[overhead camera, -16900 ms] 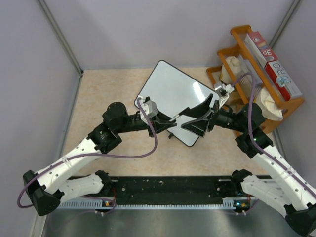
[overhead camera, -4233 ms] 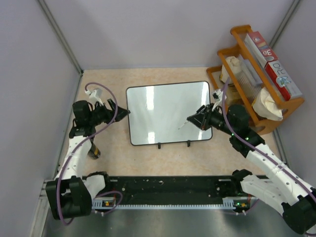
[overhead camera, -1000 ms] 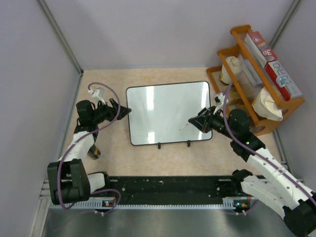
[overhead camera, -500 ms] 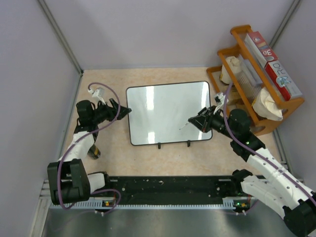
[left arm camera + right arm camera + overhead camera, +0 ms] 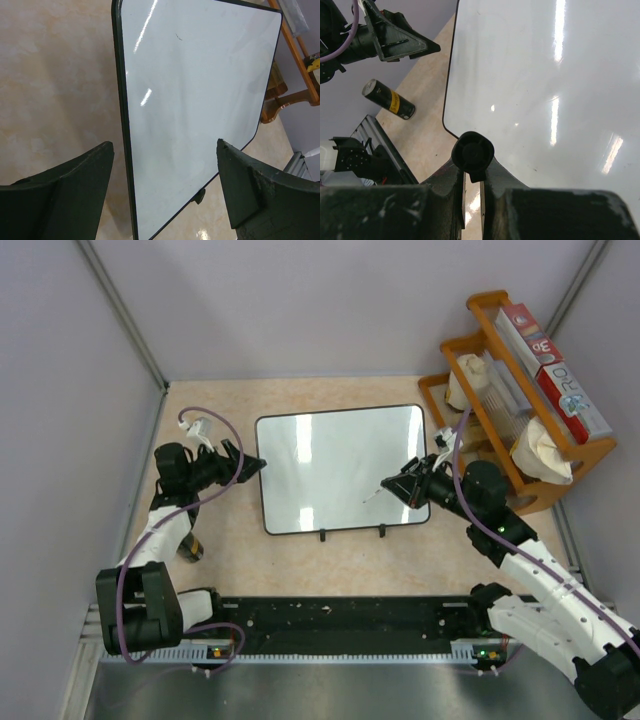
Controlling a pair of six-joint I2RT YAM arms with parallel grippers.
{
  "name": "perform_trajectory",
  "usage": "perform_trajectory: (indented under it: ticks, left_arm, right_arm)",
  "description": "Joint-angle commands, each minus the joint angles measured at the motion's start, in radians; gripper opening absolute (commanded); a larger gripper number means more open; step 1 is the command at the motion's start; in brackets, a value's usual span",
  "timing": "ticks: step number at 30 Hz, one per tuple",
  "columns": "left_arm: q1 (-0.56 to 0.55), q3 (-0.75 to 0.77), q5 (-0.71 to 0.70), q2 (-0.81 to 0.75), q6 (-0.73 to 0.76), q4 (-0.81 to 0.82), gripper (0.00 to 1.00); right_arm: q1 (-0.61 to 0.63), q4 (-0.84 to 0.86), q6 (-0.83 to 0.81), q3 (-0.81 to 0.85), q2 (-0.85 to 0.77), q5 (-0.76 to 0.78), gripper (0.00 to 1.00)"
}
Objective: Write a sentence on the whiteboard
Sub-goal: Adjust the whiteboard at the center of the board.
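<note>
The whiteboard lies flat on the beige table, glossy white with a thin black frame and small black feet on its near edge. Apart from a tiny faint mark, its surface is blank. My left gripper hovers at the board's left edge, open, with nothing gripped. My right gripper is over the board's right part, shut on a black marker. The marker points down-left toward the board. Its tip does not touch the board.
A short black cylinder with a yellow band stands on the table left of the board, also visible in the right wrist view. A wooden rack holding boxes and cloth stands at the right. Grey walls close in on both sides.
Nothing has moved over the last second. Much earlier the board lay turned diagonally with both grippers at it; it now lies square, with the left arm off to its left.
</note>
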Motion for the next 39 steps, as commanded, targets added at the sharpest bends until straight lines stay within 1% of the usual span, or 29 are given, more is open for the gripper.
perform_trajectory:
  ticks: [1, 13, 23, 24, 30, 33, 34, 36, 39]
  left_arm:
    - [0.004, -0.005, -0.005, -0.014, 0.009, 0.026, 0.87]
    - [0.006, 0.003, -0.016, -0.005, 0.010, 0.014, 0.87]
    - [0.006, 0.047, -0.016, 0.068, -0.005, 0.024, 0.86]
    - [0.004, 0.049, -0.022, 0.081, -0.011, 0.049, 0.86]
    - [0.006, 0.073, 0.055, 0.207, -0.080, 0.230, 0.85]
    - [0.004, 0.104, 0.105, 0.283, -0.102, 0.306, 0.85]
    - [0.004, 0.137, 0.128, 0.327, -0.097, 0.326, 0.84]
    - [0.006, 0.173, 0.177, 0.375, -0.102, 0.342, 0.83]
    - [0.004, 0.207, 0.248, 0.447, -0.157, 0.472, 0.81]
  right_arm:
    - [-0.008, 0.044, 0.006, -0.005, -0.001, -0.013, 0.00]
    - [-0.008, 0.044, 0.005, -0.011, -0.007, -0.013, 0.00]
    - [-0.008, 0.043, 0.004, -0.010, 0.001, -0.011, 0.00]
    - [-0.006, 0.047, 0.005, -0.013, 0.004, -0.011, 0.00]
    - [-0.008, 0.054, 0.006, -0.013, 0.019, -0.017, 0.00]
    - [-0.008, 0.051, 0.005, -0.008, 0.017, -0.013, 0.00]
    - [-0.009, 0.047, 0.005, -0.007, 0.019, -0.011, 0.00]
    - [-0.008, 0.046, 0.003, -0.002, 0.019, -0.008, 0.00]
    - [-0.008, 0.043, 0.003, 0.002, 0.025, -0.005, 0.00]
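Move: The whiteboard's middle lies about 26 cm to the right of the open left hand, some 3 cm nearer the base and 10 cm lower; its left edge runs just to that hand's right. The board's left black foot is about 20 cm right and 20 cm back, the black can 17 cm left and 24 cm back. From the marker-holding right hand, the board's middle is about 7 cm ahead, 11 cm left and 16 cm below. The whiteboard's far left corner is what the left hand nears: after a slow start the hand sinks about 3 cm, then speeds up forward, some 5 cm, alongside the left edge, with a slight roll and clockwise turn at the end. Its fingers stay wide open. The right hand keeps the marker and sinks about 1 cm. ##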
